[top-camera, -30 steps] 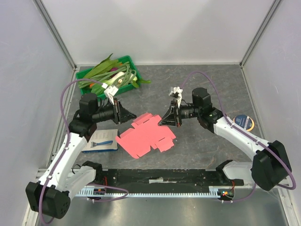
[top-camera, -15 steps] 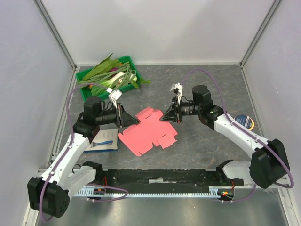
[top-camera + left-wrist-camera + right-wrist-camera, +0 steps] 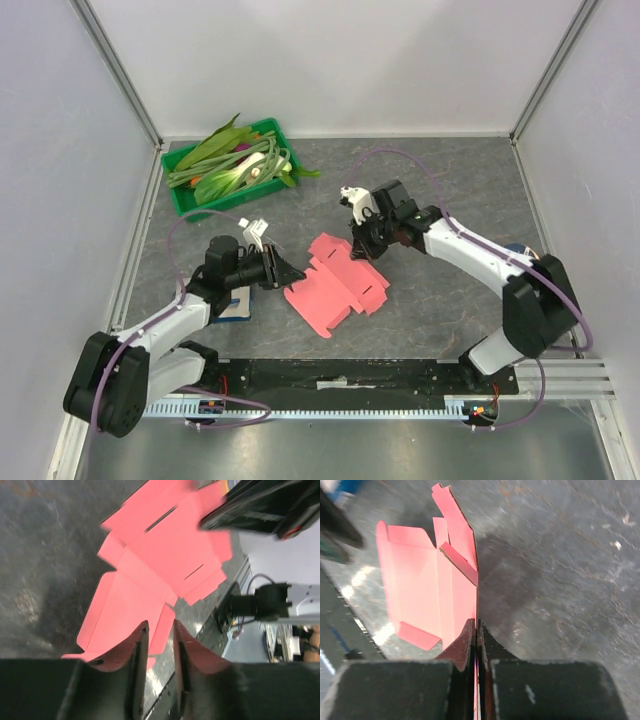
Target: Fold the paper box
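Observation:
The paper box (image 3: 338, 284) is a flat pink-red die-cut piece lying unfolded on the grey table, its far edge lifted. My right gripper (image 3: 358, 248) is shut on that far edge. In the right wrist view the card (image 3: 420, 590) runs edge-on between the closed fingertips (image 3: 477, 626), with one small flap standing up. My left gripper (image 3: 294, 272) sits low at the box's left edge. In the left wrist view its fingers (image 3: 160, 625) stand a narrow gap apart with nothing between them, and the box (image 3: 160, 555) lies just beyond.
A green tray (image 3: 185, 205) of leafy vegetables stands at the back left. A white-and-blue booklet (image 3: 232, 306) lies under my left arm. A black rail (image 3: 330, 375) runs along the near edge. Grey walls close in both sides.
My left arm has dropped lower and reached right to the box's edge, its jaws narrowing then widening a little. The right gripper has turned and moved slightly right with the box, which has shifted right and nearer.

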Controlling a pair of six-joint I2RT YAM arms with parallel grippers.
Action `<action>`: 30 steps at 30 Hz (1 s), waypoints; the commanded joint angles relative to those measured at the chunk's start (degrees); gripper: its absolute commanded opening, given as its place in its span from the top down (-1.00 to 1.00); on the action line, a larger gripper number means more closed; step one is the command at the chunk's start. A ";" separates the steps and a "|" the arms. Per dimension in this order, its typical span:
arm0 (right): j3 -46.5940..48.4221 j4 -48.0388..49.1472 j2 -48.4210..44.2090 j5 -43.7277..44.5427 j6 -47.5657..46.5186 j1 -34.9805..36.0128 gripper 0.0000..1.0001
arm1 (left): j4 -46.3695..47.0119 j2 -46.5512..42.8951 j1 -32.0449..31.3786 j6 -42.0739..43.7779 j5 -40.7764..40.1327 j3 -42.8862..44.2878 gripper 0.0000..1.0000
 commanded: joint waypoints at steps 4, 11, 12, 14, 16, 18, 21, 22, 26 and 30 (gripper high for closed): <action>6.18 -8.05 7.32 15.69 -6.62 2.54 1.00 | 6.38 2.02 -1.28 4.44 -8.00 8.70 -0.01; 7.23 -8.14 10.04 18.33 -9.26 3.24 1.00 | 12.53 12.74 -6.55 12.68 -13.52 12.57 0.05; 7.24 -8.05 10.65 18.07 -9.52 3.24 1.00 | 13.23 13.89 -7.34 14.01 -15.80 12.84 0.04; 7.24 -7.96 10.75 17.98 -9.87 3.33 1.00 | 16.64 16.97 -8.05 14.90 -16.52 12.75 0.04; 7.06 -7.78 10.92 18.06 -10.67 3.42 1.00 | 19.46 19.07 -8.14 15.95 -16.43 12.05 0.03; 6.89 -7.17 10.49 17.63 -11.28 3.33 1.00 | 22.37 20.31 -8.14 17.88 -16.44 12.40 0.03; 6.71 -6.82 10.13 16.22 -11.98 3.33 1.00 | 19.31 23.12 -8.14 21.58 -16.43 15.46 0.03; 6.71 -6.64 10.22 16.04 -12.07 3.41 1.00 | 19.04 23.74 -8.14 22.11 -16.70 15.82 0.03; 6.62 -6.47 10.40 14.64 -12.34 3.33 1.00 | 17.02 28.04 -8.05 25.18 -12.93 18.90 0.03; 6.27 -5.77 10.13 13.93 -12.25 3.24 1.00 | 16.39 32.87 -8.05 25.63 -7.84 20.58 0.06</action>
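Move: The box's far-left end flap, on the panel my right hand holds, is about 12 cm ahead of my left hand, 4 cm to its right and slightly lower. The slotted panel lies some 11 cm right of my left hand, 3 cm ahead, and the flat near panel about 5 cm right, level, roughly 9 cm below. From my right hand the flap is some 7 cm left, 4 cm ahead and a little lower; the near panel is 8 cm left, 5 cm back, well below. I spread my left fingers to about half open at once and carry that hand some 11 cm forward and 6 cm right to the end flap, arching up first, then sinking, rolling the wrist about 25 degrees. My right hand keeps its pinch on the panel's edge, lowering it about 6 cm and edging right while its fingers tip some 20 degrees steeper, then holds. ##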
